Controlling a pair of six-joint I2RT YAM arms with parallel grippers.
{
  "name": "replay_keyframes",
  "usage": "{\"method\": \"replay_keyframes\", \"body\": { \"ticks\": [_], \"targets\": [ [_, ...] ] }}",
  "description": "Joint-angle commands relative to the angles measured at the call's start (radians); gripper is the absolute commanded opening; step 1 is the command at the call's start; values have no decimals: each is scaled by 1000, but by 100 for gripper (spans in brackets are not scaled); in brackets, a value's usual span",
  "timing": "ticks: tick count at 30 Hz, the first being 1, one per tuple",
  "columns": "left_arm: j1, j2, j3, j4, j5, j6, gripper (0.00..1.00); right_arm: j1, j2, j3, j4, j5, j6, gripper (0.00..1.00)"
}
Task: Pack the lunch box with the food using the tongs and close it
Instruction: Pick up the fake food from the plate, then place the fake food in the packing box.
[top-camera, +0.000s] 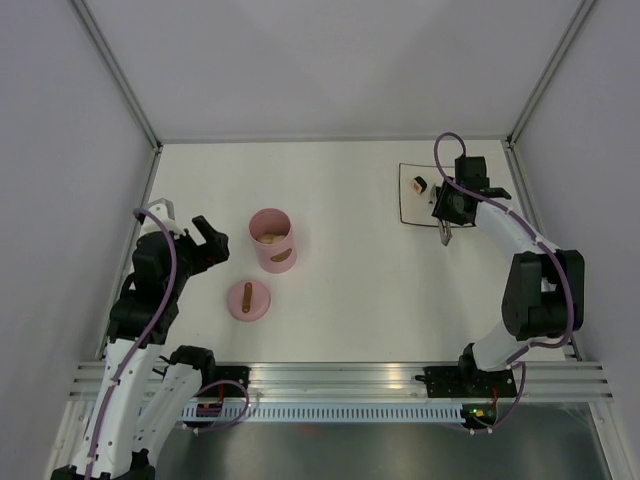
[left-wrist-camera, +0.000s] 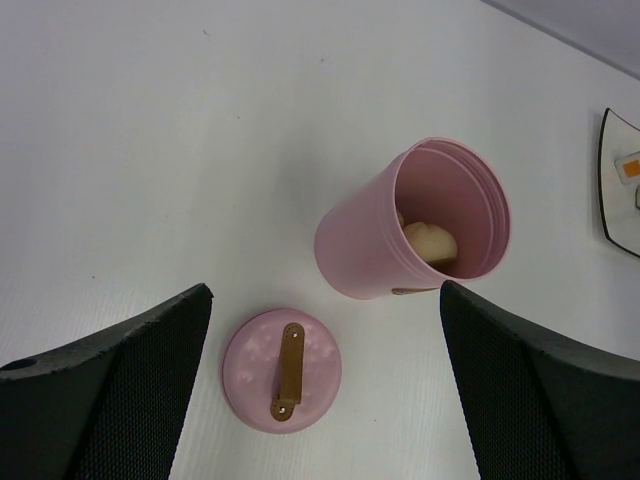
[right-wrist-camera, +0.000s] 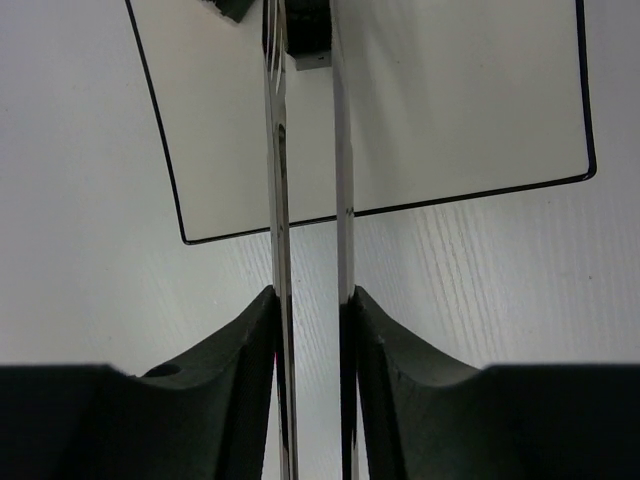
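The pink lunch box (top-camera: 272, 240) stands open on the table, with beige food (left-wrist-camera: 430, 242) inside it. Its lid (top-camera: 248, 299) lies flat beside it, brown handle up. My left gripper (top-camera: 205, 245) hangs open just left of the pot, holding nothing; in the left wrist view the lid (left-wrist-camera: 282, 370) lies between its spread fingers. My right gripper (right-wrist-camera: 310, 295) is shut on the tongs (right-wrist-camera: 279, 180), one arm against each finger. The tongs reach over the plate (right-wrist-camera: 480, 120), their tips on either side of a dark piece of food (right-wrist-camera: 305, 25). Seen from above, food (top-camera: 419, 184) sits on the plate.
The square white plate (top-camera: 410, 205) with a dark edge lies at the back right. Grey walls enclose the table on the left, right and back. The arm bases and a metal rail (top-camera: 340, 375) run along the near edge.
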Motion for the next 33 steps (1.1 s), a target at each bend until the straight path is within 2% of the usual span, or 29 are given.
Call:
{"method": "replay_keyframes", "body": {
  "ticks": [1, 3, 6, 11, 16, 21, 23, 28, 33],
  "targets": [
    [-6, 6, 2, 31, 7, 32, 100, -2, 25, 29, 45, 16, -9, 38],
    [-6, 10, 2, 31, 7, 32, 100, -2, 32, 48, 32, 19, -13, 28],
    [-6, 11, 2, 30, 6, 32, 100, -1, 19, 71, 5, 22, -15, 17],
    [-6, 10, 3, 30, 12, 34, 100, -1, -83, 127, -47, -39, -4, 6],
    [-4, -1, 3, 33, 21, 32, 100, 24, -158, 242, -144, -127, -12, 2],
    [-6, -16, 2, 33, 24, 31, 100, 191, -152, 406, -244, -141, -22, 2],
    [-4, -18, 2, 31, 24, 31, 100, 297, -145, 458, -253, -145, -6, 3],
    [-4, -23, 2, 31, 30, 31, 100, 517, -109, 514, -235, -187, 27, 3],
    [-6, -24, 2, 30, 35, 31, 100, 665, -40, 523, -221, -191, 31, 3]
  ]
}}
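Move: The right hand holds the tongs part-open with their tips at the dark piece of fake food, which lies on the plate about 9 cm ahead of that hand, straight in line and some 9 cm below. The other fake food piece is about 11 cm ahead and 5 cm left; the lunch box stands some 41 cm left and 10 cm back. From the left hand the dark piece is roughly 25 cm ahead and 54 cm right. Sink the right hand a final centimetre while closing its fingers, so that the tongs pinch the dark piece on the plate. Then lift it about 20 cm and, still rising, swing left some 27 cm and a little back towards the lunch box, turning the wrist about 40 degrees counter-clockwise and tipping the fingers up, the grip kept shut. ##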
